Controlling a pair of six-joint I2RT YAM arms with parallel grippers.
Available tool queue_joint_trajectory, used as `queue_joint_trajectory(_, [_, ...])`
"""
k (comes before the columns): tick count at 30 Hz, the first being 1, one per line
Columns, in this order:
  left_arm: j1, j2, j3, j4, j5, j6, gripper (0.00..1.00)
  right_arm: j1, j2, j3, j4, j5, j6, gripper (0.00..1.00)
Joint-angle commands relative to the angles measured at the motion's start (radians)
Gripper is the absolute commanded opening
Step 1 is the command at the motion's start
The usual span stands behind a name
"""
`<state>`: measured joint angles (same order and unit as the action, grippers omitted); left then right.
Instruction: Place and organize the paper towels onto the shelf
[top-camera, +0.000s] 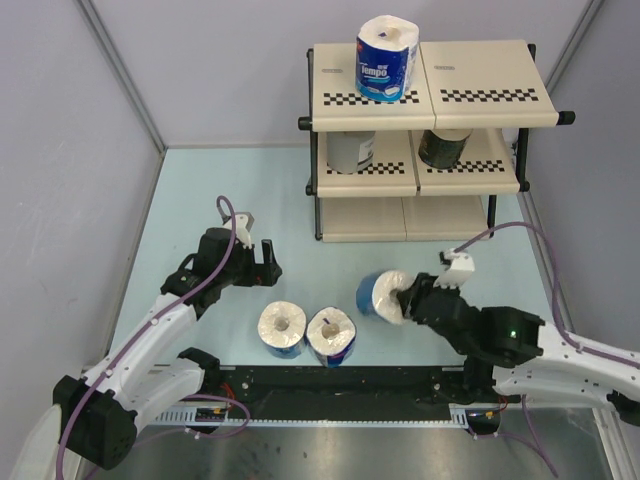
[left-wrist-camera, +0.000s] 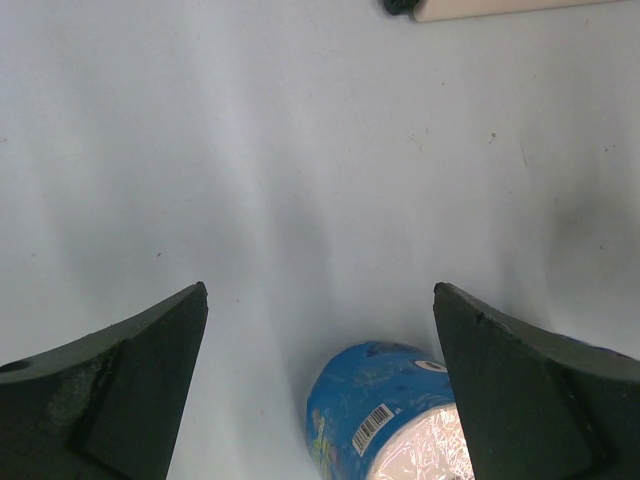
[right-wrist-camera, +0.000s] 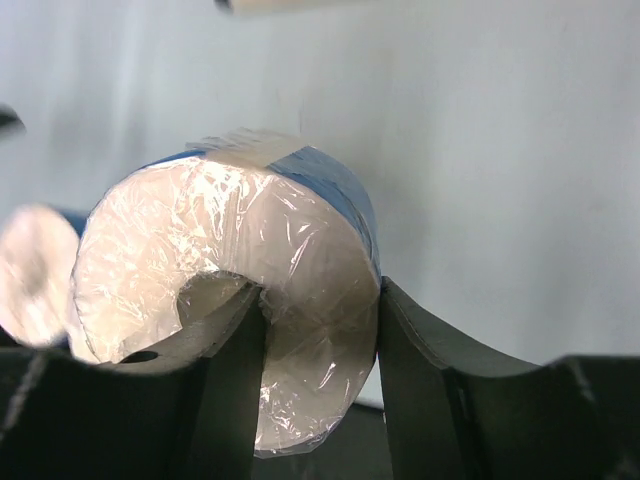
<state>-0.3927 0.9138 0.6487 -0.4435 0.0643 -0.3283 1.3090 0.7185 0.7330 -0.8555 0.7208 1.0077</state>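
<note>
A blue-wrapped paper towel roll (top-camera: 383, 296) is held on its side above the table. My right gripper (top-camera: 410, 298) is shut on this roll (right-wrist-camera: 230, 230), one finger (right-wrist-camera: 235, 350) inside the core and the other against the outer wall. Two more blue-wrapped rolls (top-camera: 282, 328) (top-camera: 331, 335) stand upright near the front edge. The shelf (top-camera: 480, 95) holds a blue roll (top-camera: 385, 58) on its top tier, with a grey roll (top-camera: 350, 152) and a dark roll (top-camera: 443, 147) on the middle tier. My left gripper (top-camera: 255, 250) hovers open above the table, holding nothing, with a blue roll (left-wrist-camera: 385, 410) below it.
Grey walls close in the table on the left, back and right. The shelf's black frame legs (top-camera: 318, 215) stand on the table at the back. A black rail (top-camera: 340, 380) with both arm bases runs along the front edge.
</note>
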Motion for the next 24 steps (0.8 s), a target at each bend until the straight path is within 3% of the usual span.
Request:
queue_joint_trajectory(1, [-0.008, -0.012, 0.028, 0.012, 0.006, 0.015, 1.0, -0.169, -0.048, 0.026, 0.294, 0.197, -0.246, 0.2])
queue_joint_trajectory(3, [-0.008, -0.01, 0.028, 0.012, 0.008, 0.015, 1.0, -0.32, -0.024, 0.025, 0.404, 0.114, -0.351, 0.21])
queue_joint_trajectory(6, [-0.009, -0.012, 0.029, 0.012, 0.009, 0.014, 1.0, -0.523, 0.05, 0.025, 0.498, -0.03, -0.38, 0.2])
queue_joint_trajectory(10, [-0.009, -0.013, 0.028, 0.014, 0.009, 0.012, 1.0, -0.677, 0.143, 0.025, 0.637, -0.184, -0.432, 0.18])
queue_joint_trajectory(15, [-0.011, -0.012, 0.028, 0.012, 0.017, 0.014, 1.0, -0.732, 0.257, 0.025, 0.87, -0.259, -0.503, 0.18])
queue_joint_trajectory(24, [-0.015, -0.018, 0.026, 0.014, 0.009, 0.011, 1.0, -0.786, 0.444, 0.023, 1.058, -0.27, -0.475, 0.18])
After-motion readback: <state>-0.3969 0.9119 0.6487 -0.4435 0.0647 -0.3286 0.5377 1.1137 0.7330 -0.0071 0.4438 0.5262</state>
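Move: The right hand already holds a blue roll clear of the table by its end wall; the bottom shelf's left half, the place ahead, lies about 32 cm forward, 8 cm to its left and 13 cm lower. From this hand, the grey roll on the middle shelf is roughly 36 cm ahead, 11 cm left and 11 cm up, and the dark roll there 36 cm ahead, 9 cm right, equally high. From the left hand, that shelf half is some 21 cm ahead, 22 cm right and 10 cm down. The right arm sweeps the pinched roll quickly forward about 20 cm towards the bottom shelf's left half, rising some 4 cm early on and sinking back slightly, while it first swings about 6 cm to the right and then eases roughly 3 cm back left. On the way the wrist turns some 20 degrees clockwise and tips the fingers up by about 15 degrees towards level, the fingers keeping their grip on the roll's wall throughout. ##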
